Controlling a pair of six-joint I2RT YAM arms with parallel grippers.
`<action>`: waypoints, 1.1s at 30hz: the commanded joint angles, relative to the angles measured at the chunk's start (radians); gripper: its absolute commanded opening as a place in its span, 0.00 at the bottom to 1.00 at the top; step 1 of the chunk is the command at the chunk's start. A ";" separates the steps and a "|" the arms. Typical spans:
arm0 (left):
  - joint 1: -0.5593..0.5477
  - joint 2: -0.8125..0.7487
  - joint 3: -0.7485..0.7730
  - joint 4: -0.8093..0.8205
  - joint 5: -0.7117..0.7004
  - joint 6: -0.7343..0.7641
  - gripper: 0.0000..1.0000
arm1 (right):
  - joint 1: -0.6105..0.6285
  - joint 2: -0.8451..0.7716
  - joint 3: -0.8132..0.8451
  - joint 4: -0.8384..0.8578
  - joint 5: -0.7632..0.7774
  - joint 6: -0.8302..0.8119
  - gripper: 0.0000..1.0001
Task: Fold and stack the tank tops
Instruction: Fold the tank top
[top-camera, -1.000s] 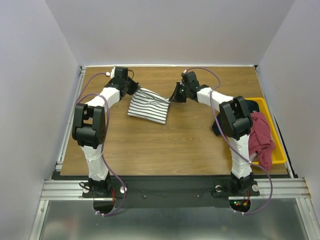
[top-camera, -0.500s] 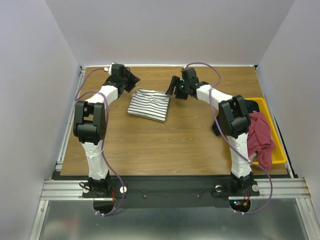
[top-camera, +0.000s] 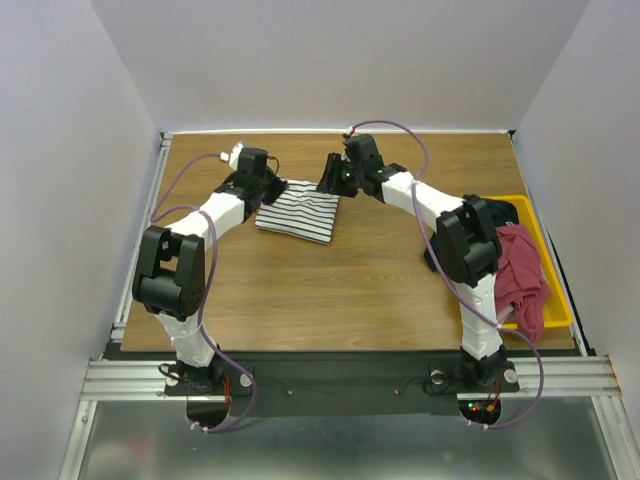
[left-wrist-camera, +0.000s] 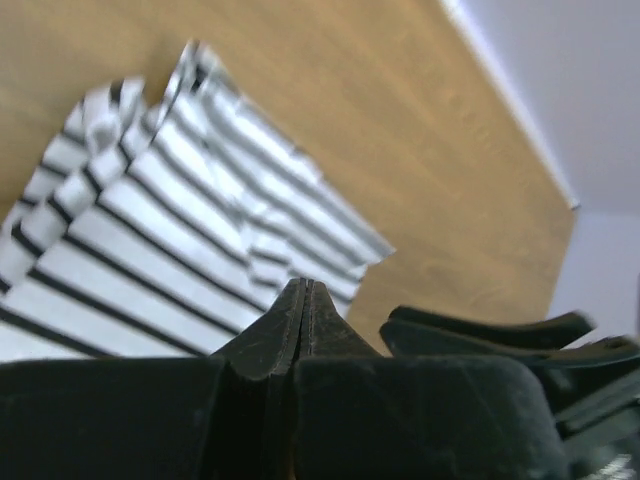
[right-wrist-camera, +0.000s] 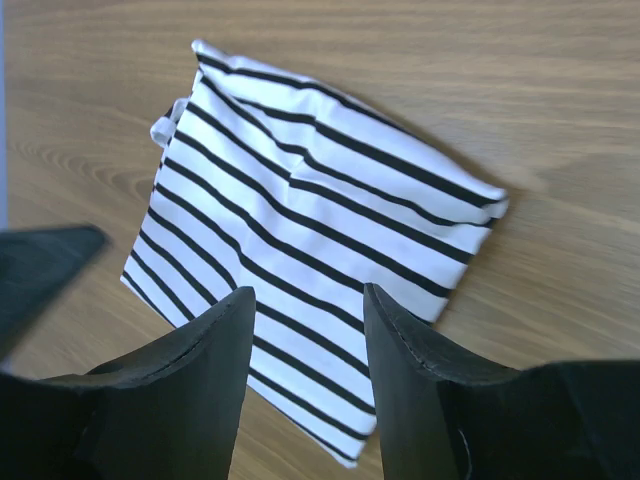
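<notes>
The striped tank top (top-camera: 298, 210) lies folded into a rough square on the wooden table (top-camera: 330, 290). My left gripper (top-camera: 268, 186) hovers at its far left corner. In the left wrist view that gripper (left-wrist-camera: 305, 286) is shut with nothing between its tips, above the striped cloth (left-wrist-camera: 150, 200). My right gripper (top-camera: 334, 178) is at the far right corner. It stands open (right-wrist-camera: 305, 295) over the striped top (right-wrist-camera: 320, 180), holding nothing. The dark red tank top (top-camera: 522, 275) hangs crumpled over the yellow tray (top-camera: 556, 262) at the right.
A dark blue cloth (top-camera: 514, 211) lies at the tray's far end, behind the right arm's elbow. White walls close the table at the back and both sides. A metal rail (top-camera: 140, 240) runs along the left edge.
Both grippers let go of the striped top's far edge, and it now lies flat. The left one opened and shut again empty; the right one has opened.
</notes>
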 joint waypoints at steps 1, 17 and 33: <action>-0.005 0.038 -0.074 0.005 -0.007 -0.029 0.00 | -0.001 0.088 0.069 0.001 0.001 -0.008 0.52; 0.018 0.069 -0.223 0.039 0.033 -0.075 0.00 | -0.084 0.145 0.086 -0.011 0.009 0.027 0.52; 0.009 0.018 -0.221 0.058 0.060 -0.033 0.00 | 0.106 -0.119 -0.177 -0.007 0.081 0.006 0.52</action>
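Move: The folded striped tank top lies flat, its middle about 3 cm back and 4 cm to the right of the left hand and some 14 cm below it. From the right hand it is about 3 cm back, 6 cm to the left and 9 cm down. The dark garment hangs over the yellow box's edge, about 16 cm back and 26 cm to the right of the right hand; the yellow box itself is some 18 cm back and 44 cm right. Shut left hand sinks some 12 cm towards the tank top; right dips, half-open, then rises and draws back. ##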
